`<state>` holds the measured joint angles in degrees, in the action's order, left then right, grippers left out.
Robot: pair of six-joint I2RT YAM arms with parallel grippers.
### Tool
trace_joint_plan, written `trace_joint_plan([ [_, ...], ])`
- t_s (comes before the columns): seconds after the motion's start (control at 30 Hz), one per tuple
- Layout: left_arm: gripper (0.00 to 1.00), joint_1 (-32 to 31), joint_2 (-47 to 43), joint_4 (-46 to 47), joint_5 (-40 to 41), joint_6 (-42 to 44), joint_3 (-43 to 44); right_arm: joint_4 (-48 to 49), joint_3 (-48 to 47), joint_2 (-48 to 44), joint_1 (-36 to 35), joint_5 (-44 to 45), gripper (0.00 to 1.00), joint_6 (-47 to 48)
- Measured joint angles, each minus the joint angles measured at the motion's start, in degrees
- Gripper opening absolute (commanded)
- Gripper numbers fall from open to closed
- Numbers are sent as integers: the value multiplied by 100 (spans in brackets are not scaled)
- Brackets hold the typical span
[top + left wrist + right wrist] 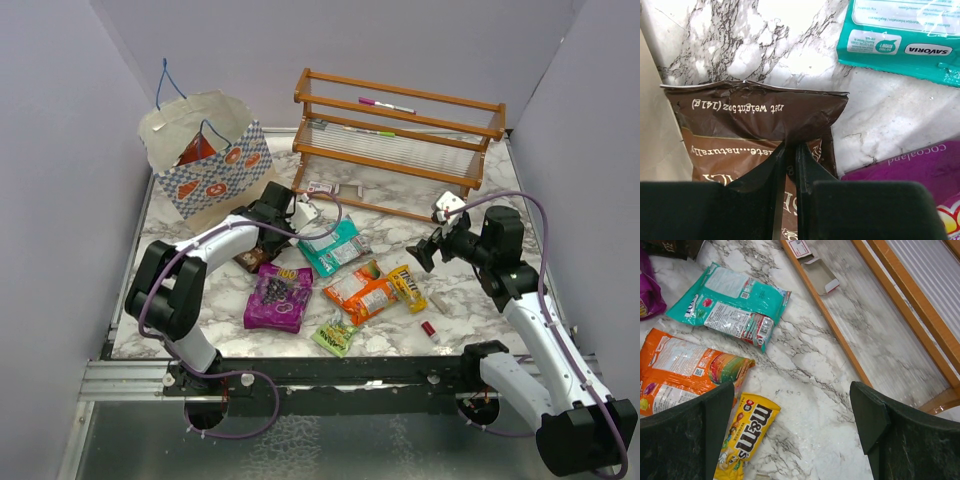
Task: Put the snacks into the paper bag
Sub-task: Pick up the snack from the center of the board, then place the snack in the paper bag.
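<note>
My left gripper (264, 244) is shut on the top edge of the brown packet (250, 260); in the left wrist view its jaws (790, 147) pinch the brown packet (760, 115), low over the table. The checked paper bag (210, 170) stands open at the back left with a red packet (197, 150) inside. On the table lie the teal (335, 245), purple (280, 297), orange (360, 292), yellow (407, 287) and light-green (335, 335) packets. My right gripper (420, 255) is open and empty above bare table (795, 405), right of the yellow packet (747, 432).
A wooden rack (400, 130) stands at the back, with a small open carton (815, 265) by its base. A tiny red cylinder (428, 328) and a beige stick (440, 300) lie at the front right. A white camera mount sits near my left gripper.
</note>
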<state>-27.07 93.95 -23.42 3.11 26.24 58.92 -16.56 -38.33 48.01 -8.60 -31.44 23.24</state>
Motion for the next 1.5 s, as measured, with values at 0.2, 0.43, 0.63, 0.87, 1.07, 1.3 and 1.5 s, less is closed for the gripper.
trace_joint_plan([
  [0.2, 0, 4, -116, -577, -96, 11, 356, 0, 0, 0, 9, 0, 99, 2],
  [0.43, 0, 4, -590, -1121, -372, 138, 874, 0, 0, 0, 9, 0, 99, 11],
  [0.63, 0, 4, -1204, -1410, -708, 254, 1279, 0, 0, -2, 9, 0, 99, 26],
  [0.87, 0, 4, -1558, -1591, -1268, 267, 2085, 0, 0, -2, 11, 0, 99, 52],
  [1.07, 0, 4, -1624, -1534, -1596, 125, 2747, 0, 0, -2, 13, 0, 99, 57],
  [1.3, 0, 4, -1541, -1353, -1694, -160, 3617, 0, 0, -13, 46, 0, 99, 57],
  [1.5, 0, 4, -1290, -896, -1646, -354, 4542, 0, 0, -24, 46, -2, 99, 59],
])
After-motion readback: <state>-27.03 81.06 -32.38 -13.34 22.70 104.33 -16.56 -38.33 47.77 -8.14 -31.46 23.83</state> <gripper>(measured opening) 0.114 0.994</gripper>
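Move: The left hand already has the brown snack bag pinched near its right corner, the bag's middle about 5 cm to the left and a centimetre below. The paper bag stands some 14 cm farther out and 14 cm left, its middle about 10 cm higher. The teal bag lies level, about 11 cm right; the purple bag some 11 cm back, straight behind. From the right hand, the brown bag is about 28 cm left, 9 cm ahead and 18 cm below. Straight up at first, then faster and drifting some 7 cm right, the left hand hoists the brown snack bag about 40 cm clear of the table beside the rack's left end. The fingers keep their pinch while the wrist swings them up by roughly 50 degrees, from steeply down to nearly level, pointing forward and right. ##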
